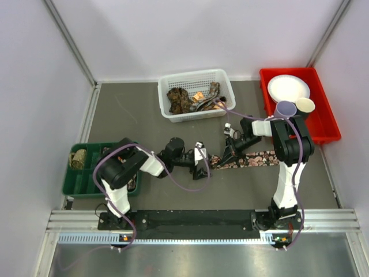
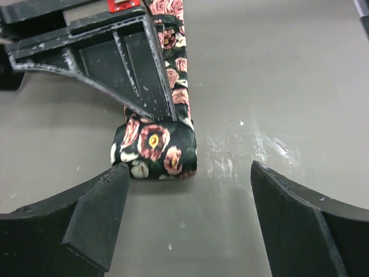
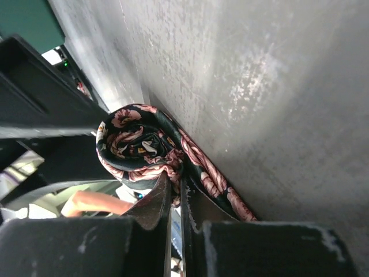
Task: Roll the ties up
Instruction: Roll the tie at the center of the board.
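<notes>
A dark tie with pink roses (image 1: 253,157) lies across the middle of the table, its left end wound into a small coil (image 2: 154,150). My right gripper (image 1: 229,154) is shut on the coil's fabric (image 3: 138,144), with the tie pinched between its fingers (image 3: 158,202). The unrolled length (image 3: 222,184) trails off along the table. My left gripper (image 2: 189,183) is open just in front of the coil. Its left fingertip (image 2: 112,184) is close to the coil's end and its right fingertip (image 2: 271,184) stands well clear.
A white mesh basket (image 1: 196,74) at the back holds more ties (image 1: 184,99). A green tray (image 1: 86,186) at the left holds a rolled tie (image 1: 78,158). A red bin (image 1: 323,130) at the right holds a plate (image 1: 288,88) and cups (image 1: 285,108).
</notes>
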`<action>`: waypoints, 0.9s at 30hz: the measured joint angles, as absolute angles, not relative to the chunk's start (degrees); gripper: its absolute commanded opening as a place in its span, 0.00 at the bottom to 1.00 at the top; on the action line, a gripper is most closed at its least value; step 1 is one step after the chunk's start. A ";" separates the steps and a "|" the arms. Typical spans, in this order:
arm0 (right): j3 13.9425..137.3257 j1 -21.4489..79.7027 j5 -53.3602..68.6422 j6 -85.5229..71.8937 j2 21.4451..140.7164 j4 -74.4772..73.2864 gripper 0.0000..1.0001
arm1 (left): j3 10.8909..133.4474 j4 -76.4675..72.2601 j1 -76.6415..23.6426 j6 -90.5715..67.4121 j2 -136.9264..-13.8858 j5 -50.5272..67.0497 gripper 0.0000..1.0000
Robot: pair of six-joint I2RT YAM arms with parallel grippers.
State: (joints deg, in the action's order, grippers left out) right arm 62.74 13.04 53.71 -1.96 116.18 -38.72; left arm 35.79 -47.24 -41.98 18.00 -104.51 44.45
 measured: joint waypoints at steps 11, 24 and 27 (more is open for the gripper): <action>63.40 13.04 54.17 -1.48 116.90 -39.81 0.00 | 39.83 -57.58 -43.11 16.49 -115.31 42.06 0.81; 64.16 13.08 54.81 -0.54 117.82 -41.17 0.00 | 43.62 -58.50 -45.39 17.54 -118.65 42.52 0.34; 64.01 13.08 54.52 -0.49 117.45 -41.10 0.12 | 44.75 -54.76 -45.34 18.26 -117.93 42.83 0.21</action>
State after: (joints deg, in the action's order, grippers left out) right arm 64.01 13.08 54.52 -0.49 117.45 -41.10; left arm 44.75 -54.76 -45.34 18.26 -117.93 42.83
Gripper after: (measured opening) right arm 0.025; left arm 0.495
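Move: The rolled end of the tie lies just beyond my left fingertips: about 5 cm to the right, 2 cm farther out and some 3 cm lower. My right fingers pinch the tie just past the roll, roughly 8 cm right of my left hand and 2 cm farther out. The flat tail is centred some 17 cm right, 3 cm out; the white basket 28 cm ahead, 3 cm left. From my right hand the roll sits about 3 cm left, level fore and aft. I bring my open left hand about 5 cm to the right and a couple of centimetres down, easing slightly forward, so its fingers straddle the tie's roll; then I close them from nearly wide to about half and squeeze the roll from both sides. My right hand stays put and keeps its pinch beside the roll. ##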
